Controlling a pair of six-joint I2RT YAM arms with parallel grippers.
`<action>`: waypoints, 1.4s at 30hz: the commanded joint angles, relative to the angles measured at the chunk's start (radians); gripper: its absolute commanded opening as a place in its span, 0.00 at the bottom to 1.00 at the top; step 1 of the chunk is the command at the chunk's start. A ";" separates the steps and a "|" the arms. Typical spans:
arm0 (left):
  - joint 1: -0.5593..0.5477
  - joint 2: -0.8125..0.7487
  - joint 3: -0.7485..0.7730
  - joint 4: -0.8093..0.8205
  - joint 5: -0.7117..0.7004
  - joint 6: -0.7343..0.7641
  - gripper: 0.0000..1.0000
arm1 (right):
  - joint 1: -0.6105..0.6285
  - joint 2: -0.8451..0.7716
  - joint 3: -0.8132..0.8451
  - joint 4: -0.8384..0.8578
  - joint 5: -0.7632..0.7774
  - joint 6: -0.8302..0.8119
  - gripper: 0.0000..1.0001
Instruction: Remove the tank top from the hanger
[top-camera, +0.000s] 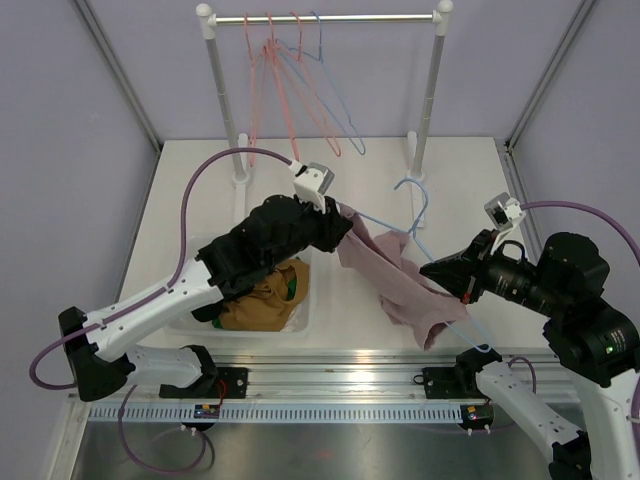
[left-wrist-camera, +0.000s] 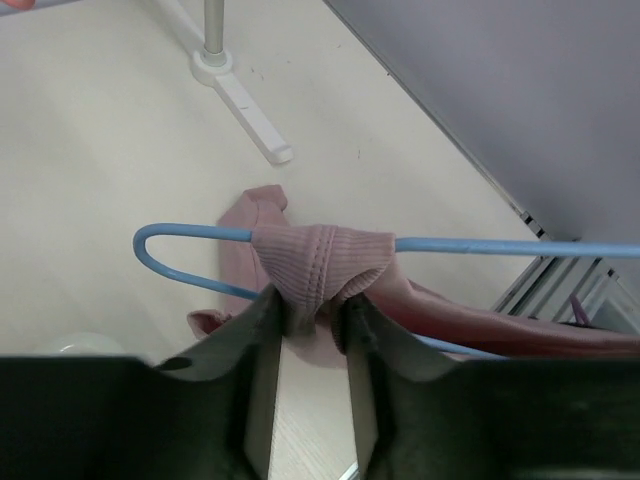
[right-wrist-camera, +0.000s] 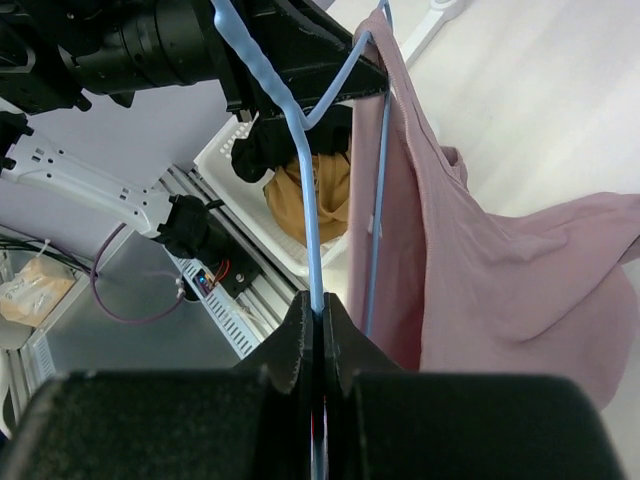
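Note:
A pink tank top (top-camera: 400, 285) hangs on a light blue wire hanger (top-camera: 415, 205) held above the table between both arms. My left gripper (top-camera: 345, 222) is at the hanger's left end. In the left wrist view its fingers (left-wrist-camera: 268, 330) are shut on the bunched strap of the tank top (left-wrist-camera: 320, 260), which wraps over the hanger wire (left-wrist-camera: 480, 245). My right gripper (top-camera: 440, 270) holds the hanger's right shoulder. In the right wrist view it (right-wrist-camera: 320, 305) is shut on the blue hanger (right-wrist-camera: 300, 150), with the tank top (right-wrist-camera: 480, 270) draped to the right of the wire.
A white bin (top-camera: 300, 325) holding a mustard garment (top-camera: 265, 300) sits under my left arm. At the back stands a clothes rack (top-camera: 325, 18) with red and blue empty hangers (top-camera: 290, 90). One of the rack's feet (left-wrist-camera: 245, 105) lies just beyond the hanger.

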 joint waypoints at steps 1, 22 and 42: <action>-0.002 0.001 0.074 0.036 -0.071 0.018 0.19 | 0.000 -0.003 0.020 0.026 0.012 -0.014 0.00; 0.077 -0.110 -0.056 -0.108 -0.406 -0.179 0.00 | 0.000 -0.207 -0.060 -0.061 -0.020 -0.144 0.00; -0.105 -0.041 -0.272 0.224 0.299 -0.163 0.00 | 0.000 -0.535 -0.832 1.427 0.603 0.093 0.00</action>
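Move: The left fingers, nearly shut, straddle the tank top's strap looped over one arm of the blue hanger; it lies about 1 cm ahead, 1 cm right and 1 cm above. The hanger neck is some 12 cm right and 3 cm back, the tank top's body about 14 cm right, 7 cm back and 10 cm lower, the white basket roughly 21 cm left, 4 cm back, 27 cm below. From the right hand, already gripping the hanger's other arm, the strap is about 15 cm left, 11 cm ahead and 5 cm lower. The left fingers finish closing and pinch the strap, draw it about 8 cm left and 3 cm forward off the hanger's end with a counter-clockwise turn, then swing back and right some 12 cm each and down a little, turning clockwise. The right hand keeps its grip on the hanger, first easing about 4 cm back and a little right and down, then going some 8 cm forward, a little right and up, its fingers tipping up about 40 degrees to swing the hanger clear of the cloth. ##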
